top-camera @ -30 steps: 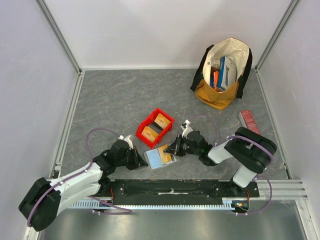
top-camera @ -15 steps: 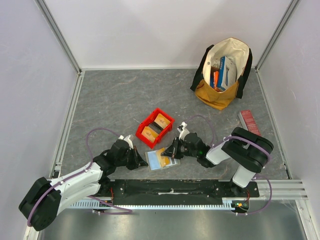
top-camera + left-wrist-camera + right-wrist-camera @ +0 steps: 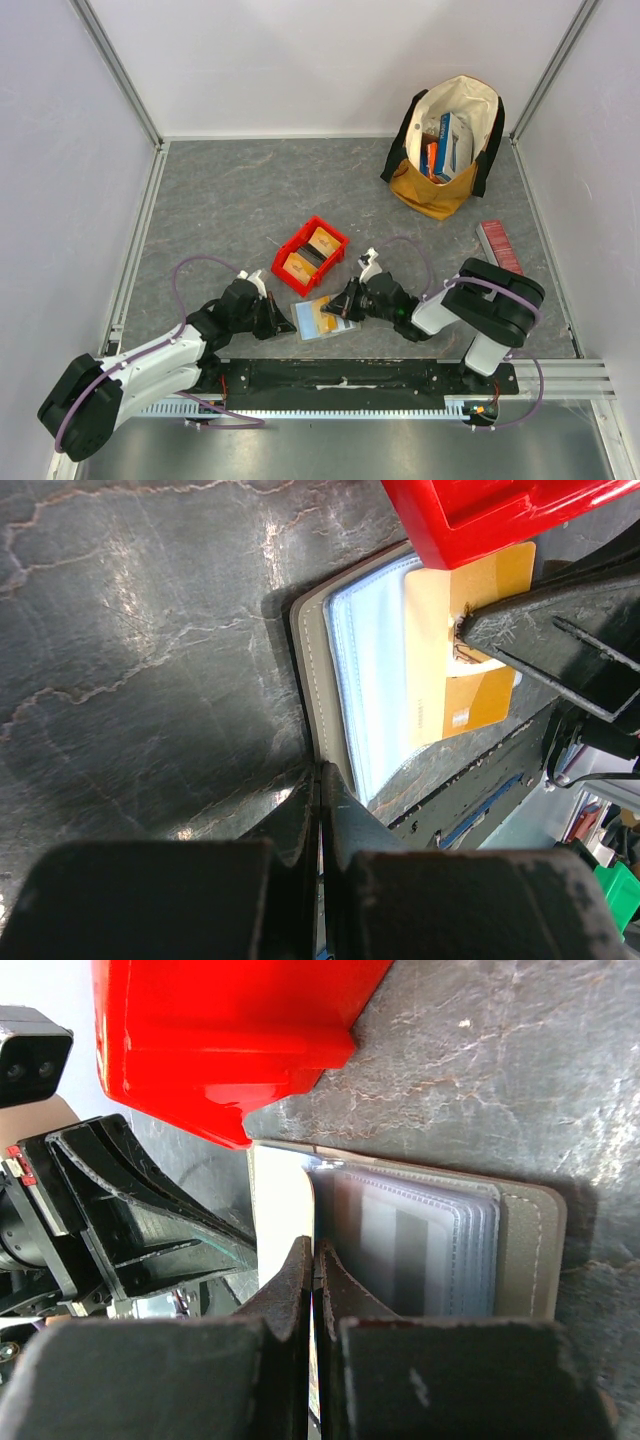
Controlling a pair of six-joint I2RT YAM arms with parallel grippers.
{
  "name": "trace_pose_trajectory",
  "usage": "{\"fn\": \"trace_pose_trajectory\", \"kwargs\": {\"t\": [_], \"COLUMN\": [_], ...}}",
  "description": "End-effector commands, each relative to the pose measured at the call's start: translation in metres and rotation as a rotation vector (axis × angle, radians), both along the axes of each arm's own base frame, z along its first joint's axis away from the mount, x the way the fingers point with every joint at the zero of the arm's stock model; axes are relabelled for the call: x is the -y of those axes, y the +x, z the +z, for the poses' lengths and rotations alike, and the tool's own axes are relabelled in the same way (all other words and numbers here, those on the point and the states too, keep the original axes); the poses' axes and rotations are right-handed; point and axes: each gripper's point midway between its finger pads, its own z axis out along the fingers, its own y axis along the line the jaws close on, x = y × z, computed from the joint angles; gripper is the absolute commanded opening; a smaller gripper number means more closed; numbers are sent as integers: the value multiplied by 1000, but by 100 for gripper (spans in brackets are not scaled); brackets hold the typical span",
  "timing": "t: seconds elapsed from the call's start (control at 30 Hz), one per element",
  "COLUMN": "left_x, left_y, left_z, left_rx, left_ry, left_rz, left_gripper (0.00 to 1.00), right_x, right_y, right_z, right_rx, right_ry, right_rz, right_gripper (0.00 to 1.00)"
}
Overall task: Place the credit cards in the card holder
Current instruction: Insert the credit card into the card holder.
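The card holder (image 3: 308, 318) lies open on the grey table near the front edge, its clear sleeves (image 3: 430, 1250) fanned up. My left gripper (image 3: 287, 325) is shut on the holder's grey left border (image 3: 312, 660), low to the table. My right gripper (image 3: 343, 303) comes in from the right and is shut on a tan credit card (image 3: 450, 610), held edge-on. The card's pale face (image 3: 282, 1210) stands right against the first sleeve. A pale blue card (image 3: 375, 680) shows inside a sleeve.
A red bin (image 3: 310, 254) holding tan items sits just behind the card holder, nearly touching it. A cloth bag (image 3: 447, 145) with colourful boxes stands at the back right. A long red ribbed box (image 3: 497, 243) lies by the right rail.
My right gripper has barely moved with the tan card, keeping it over the open card holder. The left gripper has stayed on the holder's edge.
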Motion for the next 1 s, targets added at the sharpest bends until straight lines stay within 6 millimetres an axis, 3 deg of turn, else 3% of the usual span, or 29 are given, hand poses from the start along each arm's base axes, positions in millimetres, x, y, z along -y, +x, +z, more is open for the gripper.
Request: {"fn": "trace_pose_trajectory", "kwargs": {"t": [0.0, 0.07, 0.17, 0.3, 0.37, 0.47, 0.7, 0.87, 0.97], "left_x": [-5, -5, -4, -6, -6, -7, -3, 4, 7], "left_y": [0, 0, 1, 1, 1, 0, 3, 5, 6], "left_z": [-6, -7, -6, -7, -6, -7, -2, 4, 7], "left_rx": [4, 4, 5, 5, 9, 8, 18, 26, 24], "left_ry": [20, 17, 15, 21, 24, 26, 8, -24, -39], "left_rz": [15, 19, 21, 24, 24, 23, 13, 2, -4], "left_gripper": [2, 2, 2, 2, 2, 2, 2, 2, 9], "right_x": [-7, -11, 1, 24, 31, 32, 35, 49, 53], "right_y": [-4, -10, -10, 7, 12, 13, 8, 13, 16], "right_z": [-6, -7, -7, 4, 10, 14, -2, 4, 12], "right_rx": [-9, -14, -5, 84, 119, 133, 85, 126, 148], "right_ry": [-35, -46, -94, -245, -308, -351, -485, -592, -611], "right_rz": [-35, -17, -41, -112, -120, -93, -51, -80, -95], "right_gripper": [1, 10, 29, 56, 63, 65, 65, 65, 66]}}
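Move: The right fingers are shut on the upright edge of the credit card; the card's middle lies about 2 cm back, 1 cm to the left and 1 cm below them. The open card holder under it has its middle some 2 cm back and 2 cm below, level sideways. The red box's middle stands about 12 cm ahead and 3 cm left of the right hand. From the idle left hand, the card is roughly 3 cm ahead and 7 cm to the right. The right fingers let go of the credit card's edge, opening to about two-thirds and ending astride the card, close over the page. The hand first eases about 1 cm back and left, then swings some 3–4 cm to the right and a little forward, rising 2 cm and sinking half of it again, while the fingertips tip down nearly 30 degrees. ##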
